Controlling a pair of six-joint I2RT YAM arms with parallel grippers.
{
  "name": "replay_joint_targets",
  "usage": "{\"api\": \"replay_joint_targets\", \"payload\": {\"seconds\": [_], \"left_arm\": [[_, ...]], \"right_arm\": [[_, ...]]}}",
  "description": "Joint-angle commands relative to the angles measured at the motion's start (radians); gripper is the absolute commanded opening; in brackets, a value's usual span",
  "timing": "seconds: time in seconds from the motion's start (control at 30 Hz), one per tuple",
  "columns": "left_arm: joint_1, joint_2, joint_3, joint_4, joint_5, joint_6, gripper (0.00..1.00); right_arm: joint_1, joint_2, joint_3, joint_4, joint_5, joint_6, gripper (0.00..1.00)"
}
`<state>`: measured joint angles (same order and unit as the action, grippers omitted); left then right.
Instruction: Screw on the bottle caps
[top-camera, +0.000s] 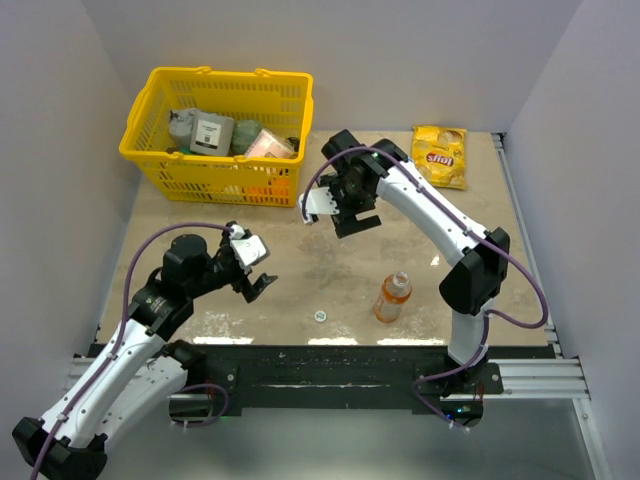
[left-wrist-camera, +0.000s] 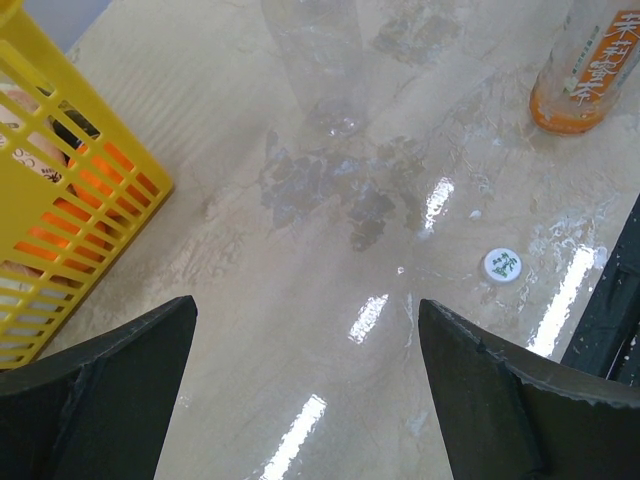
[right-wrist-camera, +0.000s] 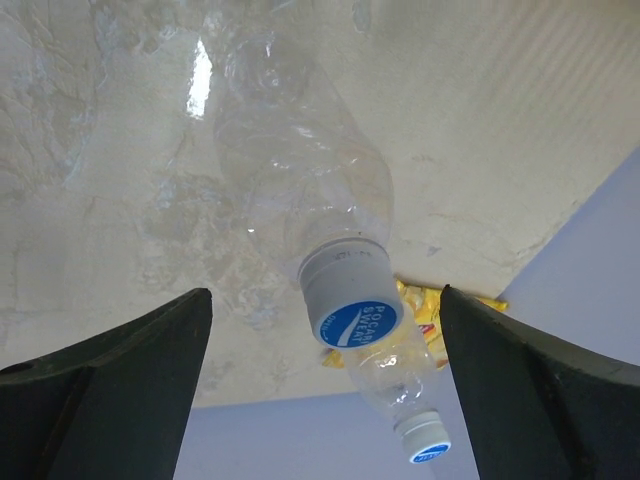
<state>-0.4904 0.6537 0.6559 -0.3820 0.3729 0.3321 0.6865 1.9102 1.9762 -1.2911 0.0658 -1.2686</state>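
Two clear bottles stand under my right gripper (right-wrist-camera: 325, 292), which is open. The nearer bottle (right-wrist-camera: 300, 170) wears a grey cap with a blue top (right-wrist-camera: 348, 300), which lies between and beyond my fingers, untouched. The second bottle (right-wrist-camera: 385, 365) behind it also wears a blue-topped cap (right-wrist-camera: 425, 440). In the top view the right gripper (top-camera: 357, 224) hides them. The orange bottle (top-camera: 392, 297) stands upright at the front. A whitish cap (top-camera: 319, 316) lies loose to its left and also shows in the left wrist view (left-wrist-camera: 502, 265). My left gripper (top-camera: 257, 283) is open and empty above bare table (left-wrist-camera: 307, 305).
A yellow basket (top-camera: 150, 150) of packaged goods stands at the back left; its corner shows in the left wrist view (left-wrist-camera: 120, 190). A yellow snack bag (top-camera: 440, 155) lies at the back right. The black rail (top-camera: 330, 360) runs along the near edge.
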Motion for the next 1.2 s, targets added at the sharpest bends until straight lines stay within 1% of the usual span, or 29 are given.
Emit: {"api": "replay_joint_targets", "payload": {"seconds": [0.0, 0.03, 0.07, 0.13, 0.17, 0.23, 0.27, 0.3, 0.33, 0.37, 0.43, 0.47, 0.5, 0.57, 0.6, 0.63, 0.73, 0.8, 0.87, 0.93, 1.0, 1.13, 1.17], "left_arm": [[0.01, -0.002, -0.006, 0.037, 0.034, -0.019, 0.98], [0.01, 0.001, -0.006, 0.037, 0.035, -0.021, 0.98], [0.01, 0.001, -0.003, 0.037, 0.038, -0.019, 0.98], [0.01, 0.004, -0.002, 0.038, 0.041, -0.021, 0.98], [0.01, 0.003, -0.001, 0.041, 0.041, -0.025, 0.98], [0.012, 0.004, 0.002, 0.04, 0.041, -0.027, 0.98], [0.012, 0.006, 0.004, 0.038, 0.037, -0.03, 0.98], [0.012, 0.006, 0.008, 0.038, 0.035, -0.033, 0.98], [0.012, 0.006, 0.011, 0.037, 0.032, -0.033, 0.98], [0.012, 0.006, 0.011, 0.035, 0.028, -0.038, 0.98], [0.013, 0.009, 0.013, 0.037, 0.018, -0.039, 0.98], [0.013, 0.012, 0.011, 0.04, 0.014, -0.039, 0.98], [0.013, 0.012, 0.011, 0.04, 0.02, -0.038, 0.98], [0.013, 0.018, 0.01, 0.043, 0.059, -0.024, 0.98], [0.013, 0.029, 0.013, 0.045, 0.07, -0.025, 0.98], [0.013, 0.035, 0.014, 0.048, 0.08, -0.031, 1.0], [0.013, 0.058, 0.017, 0.064, 0.095, -0.048, 0.99], [0.013, 0.069, 0.017, 0.08, 0.101, -0.051, 0.99], [0.013, 0.086, 0.021, 0.084, 0.11, -0.056, 0.99], [0.012, 0.103, 0.036, 0.081, 0.119, -0.056, 0.99], [0.012, 0.112, 0.053, 0.071, 0.123, -0.059, 0.99], [0.013, 0.104, 0.067, 0.049, 0.116, -0.05, 0.98], [0.013, 0.101, 0.067, 0.048, 0.11, -0.05, 0.98]], "right_arm": [[0.004, -0.045, 0.136, -0.022, -0.157, 0.058, 0.99], [0.004, -0.053, 0.15, -0.028, -0.187, 0.066, 0.99], [0.005, -0.057, 0.157, -0.051, -0.261, 0.071, 0.99], [0.021, -0.085, 0.164, -0.059, -0.319, 0.09, 0.99], [0.027, -0.095, 0.162, -0.057, -0.38, 0.135, 0.99], [0.031, -0.115, 0.184, -0.047, -0.45, 0.193, 0.99], [0.03, -0.147, 0.193, -0.007, -0.481, 0.297, 0.99], [0.025, -0.166, 0.199, 0.004, -0.507, 0.334, 0.99], [0.015, -0.189, 0.193, 0.016, -0.511, 0.374, 0.98], [0.005, -0.238, 0.181, 0.039, -0.511, 0.464, 0.96], [-0.033, -0.302, 0.112, 0.032, -0.512, 0.527, 0.92], [-0.042, -0.333, 0.074, 0.015, -0.502, 0.558, 0.88], [-0.051, -0.417, -0.021, 0.01, -0.494, 0.571, 0.86], [-0.073, -0.505, -0.121, -0.005, -0.488, 0.592, 0.84], [-0.074, -0.576, -0.201, -0.014, -0.485, 0.598, 0.84], [-0.076, -0.612, -0.232, -0.023, -0.485, 0.601, 0.84], [-0.076, -0.68, -0.316, -0.102, -0.509, 0.604, 0.87], [-0.076, -0.709, -0.39, -0.111, -0.52, 0.615, 0.88], [-0.076, -0.734, -0.445, -0.099, -0.52, 0.606, 0.87], [-0.076, -0.747, -0.528, -0.105, -0.512, 0.577, 0.83], [-0.074, -0.755, -0.594, -0.1, -0.509, 0.551, 0.77], [-0.076, -0.751, -0.636, -0.08, -0.483, 0.537, 0.68], [-0.076, -0.746, -0.637, -0.074, -0.474, 0.534, 0.68]]}}
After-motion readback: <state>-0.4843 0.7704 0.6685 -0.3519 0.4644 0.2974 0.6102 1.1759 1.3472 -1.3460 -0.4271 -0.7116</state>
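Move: The orange-labelled bottle, uncapped, stands some 21 cm back and 8 cm to the right of the right hand, its middle about 11 cm lower. Right by that hand, its middle some 11 cm below, is the just-capped clear bottle; the far capped bottle is about 11 cm ahead and 12 cm right. The white cap lies some 16 cm left of the orange-labelled bottle, on the table. From the left hand, that bottle is roughly 27 cm right and 6 cm back, the white cap 11 cm right and 7 cm back. The orange-labelled bottle's open neck is what the right hand makes for: it leaves the clear bottle's cap upward and to the left, crests about 13 cm higher, then swings back and right and sinks again, ending some 21 cm farther back. Its wrist turns about 45 degrees so the fingers slant leftward, and they narrow partway around the neck. The left hand, open, eases a couple of centimetres right and down. ##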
